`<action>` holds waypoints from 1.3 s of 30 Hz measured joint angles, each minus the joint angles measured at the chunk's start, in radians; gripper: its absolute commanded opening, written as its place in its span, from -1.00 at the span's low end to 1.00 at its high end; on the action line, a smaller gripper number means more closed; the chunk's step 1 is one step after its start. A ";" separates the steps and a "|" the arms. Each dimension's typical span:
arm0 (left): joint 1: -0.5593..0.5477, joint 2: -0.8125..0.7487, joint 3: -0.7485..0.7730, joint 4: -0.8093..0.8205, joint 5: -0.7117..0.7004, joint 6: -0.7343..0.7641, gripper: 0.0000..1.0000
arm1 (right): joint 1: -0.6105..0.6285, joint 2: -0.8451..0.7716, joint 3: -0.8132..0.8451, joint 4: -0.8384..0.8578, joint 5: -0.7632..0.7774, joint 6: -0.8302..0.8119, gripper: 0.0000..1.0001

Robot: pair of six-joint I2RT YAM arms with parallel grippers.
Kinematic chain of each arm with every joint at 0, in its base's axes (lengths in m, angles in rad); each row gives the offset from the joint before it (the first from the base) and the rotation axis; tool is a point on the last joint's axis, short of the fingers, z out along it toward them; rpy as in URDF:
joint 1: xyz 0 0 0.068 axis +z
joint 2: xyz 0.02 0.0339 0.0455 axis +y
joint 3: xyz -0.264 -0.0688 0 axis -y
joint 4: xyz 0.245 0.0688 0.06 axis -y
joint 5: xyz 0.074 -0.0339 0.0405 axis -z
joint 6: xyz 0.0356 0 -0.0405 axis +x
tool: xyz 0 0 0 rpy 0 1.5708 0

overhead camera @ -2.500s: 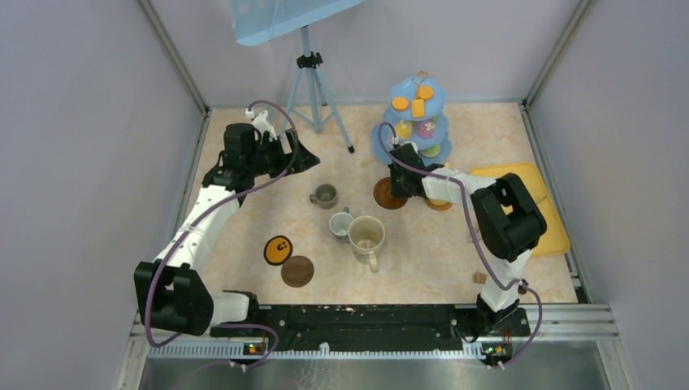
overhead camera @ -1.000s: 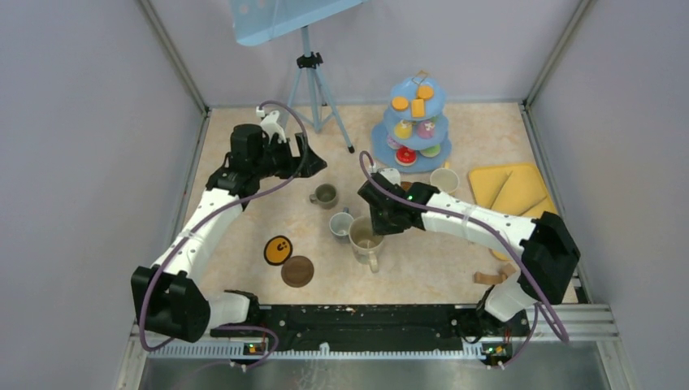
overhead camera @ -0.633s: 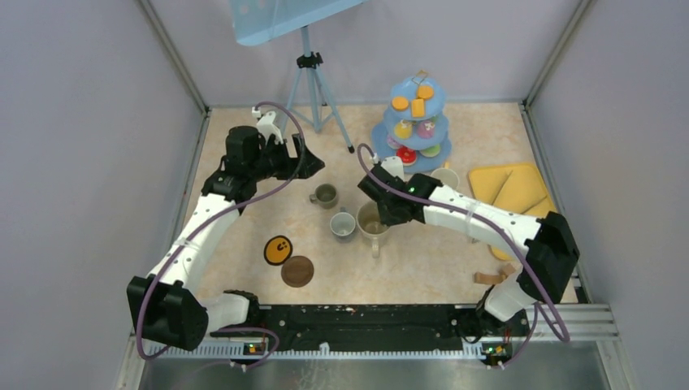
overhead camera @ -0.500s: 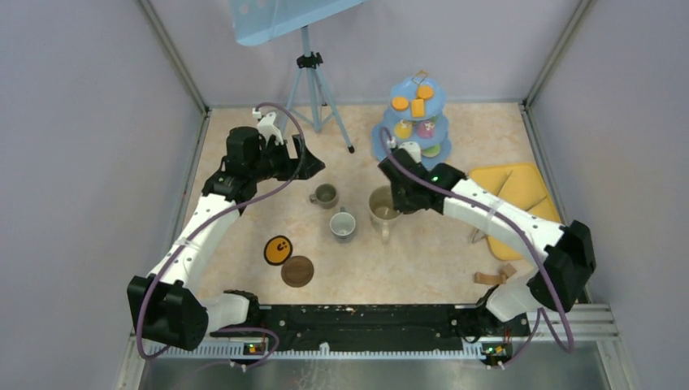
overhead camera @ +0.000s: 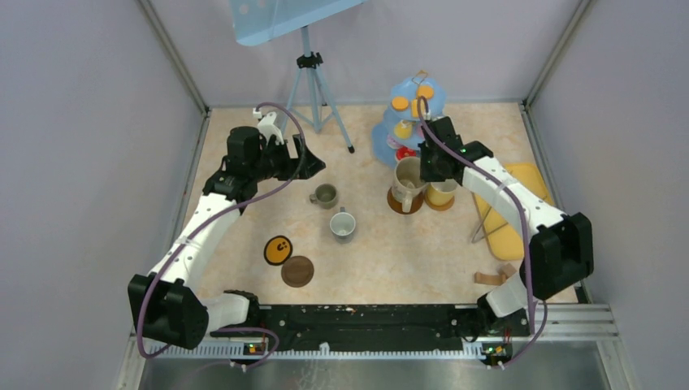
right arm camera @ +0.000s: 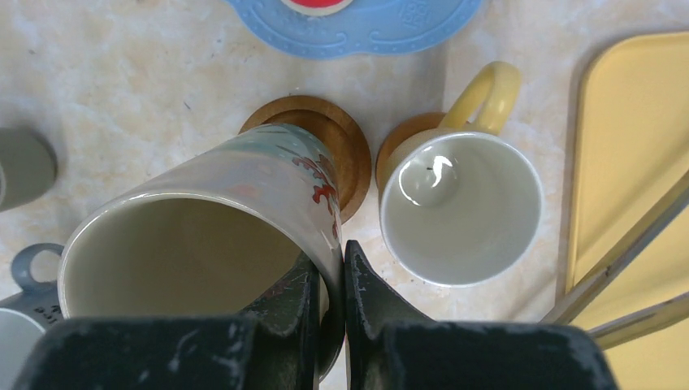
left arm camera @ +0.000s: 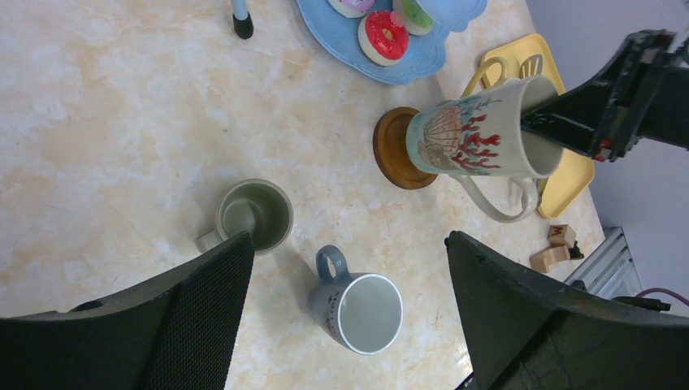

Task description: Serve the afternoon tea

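Observation:
My right gripper (overhead camera: 428,166) (right arm camera: 331,260) is shut on the rim of the large cream mug (overhead camera: 406,180) (right arm camera: 211,244), one finger inside and one outside. The mug hangs tilted, its base over a brown coaster (overhead camera: 404,203) (right arm camera: 325,138); I cannot tell if it touches. Beside it the yellow mug (overhead camera: 441,193) (right arm camera: 461,207) stands on another coaster. Behind them is the light-blue cake stand (overhead camera: 410,114) with toy cakes. My left gripper (overhead camera: 305,158) (left arm camera: 345,244) hovers open and empty above two small grey mugs (left arm camera: 256,215) (left arm camera: 361,309).
A tripod (overhead camera: 313,81) stands at the back. The flat yellow tray (overhead camera: 520,211) and metal tongs (overhead camera: 483,227) lie at the right, small wooden blocks (overhead camera: 496,275) near the front. A yellow-and-black disc (overhead camera: 279,249) and a brown coaster (overhead camera: 297,270) lie front left.
My right gripper closed on the large cream mug's rim and carried it from the table's middle to the back right, over the coaster beside the yellow mug. The left arm barely moved.

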 measured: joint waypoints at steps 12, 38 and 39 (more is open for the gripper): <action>0.000 0.006 -0.001 0.002 0.000 0.000 0.88 | -0.006 0.118 0.000 0.040 -0.018 -0.058 -1.00; -0.003 -0.073 -0.296 -0.128 -0.212 -0.160 0.74 | -0.009 0.113 0.089 0.061 -0.021 -0.101 -0.01; -0.005 -0.084 -0.321 -0.140 -0.220 -0.182 0.63 | -0.008 0.104 0.095 0.061 -0.020 -0.106 0.00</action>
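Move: Under the big mug that the right hand holds by its rim, the wooden coaster's middle lies about 14 cm down, 5 cm left and 2 cm ahead; the yellow mug stands 10 cm right of that coaster, the cake stand's middle 14 cm beyond it. From the open left hand the brown coaster is some 15 cm back, 6 left, 22 down; the smiley coaster 10 back, 12 left; the grey mug nearly below, 2 ahead. Lowering the big mug about 4 cm onto the wooden coaster, the right hand holds there briefly, then opens its fingers to about half and comes free of the rim, rising some 4 cm and easing forward. The left hand, slow at first, then swoops 13 cm down, back and a little left towards the two coasters, fingers wide, tipping down and turning counter-clockwise. ##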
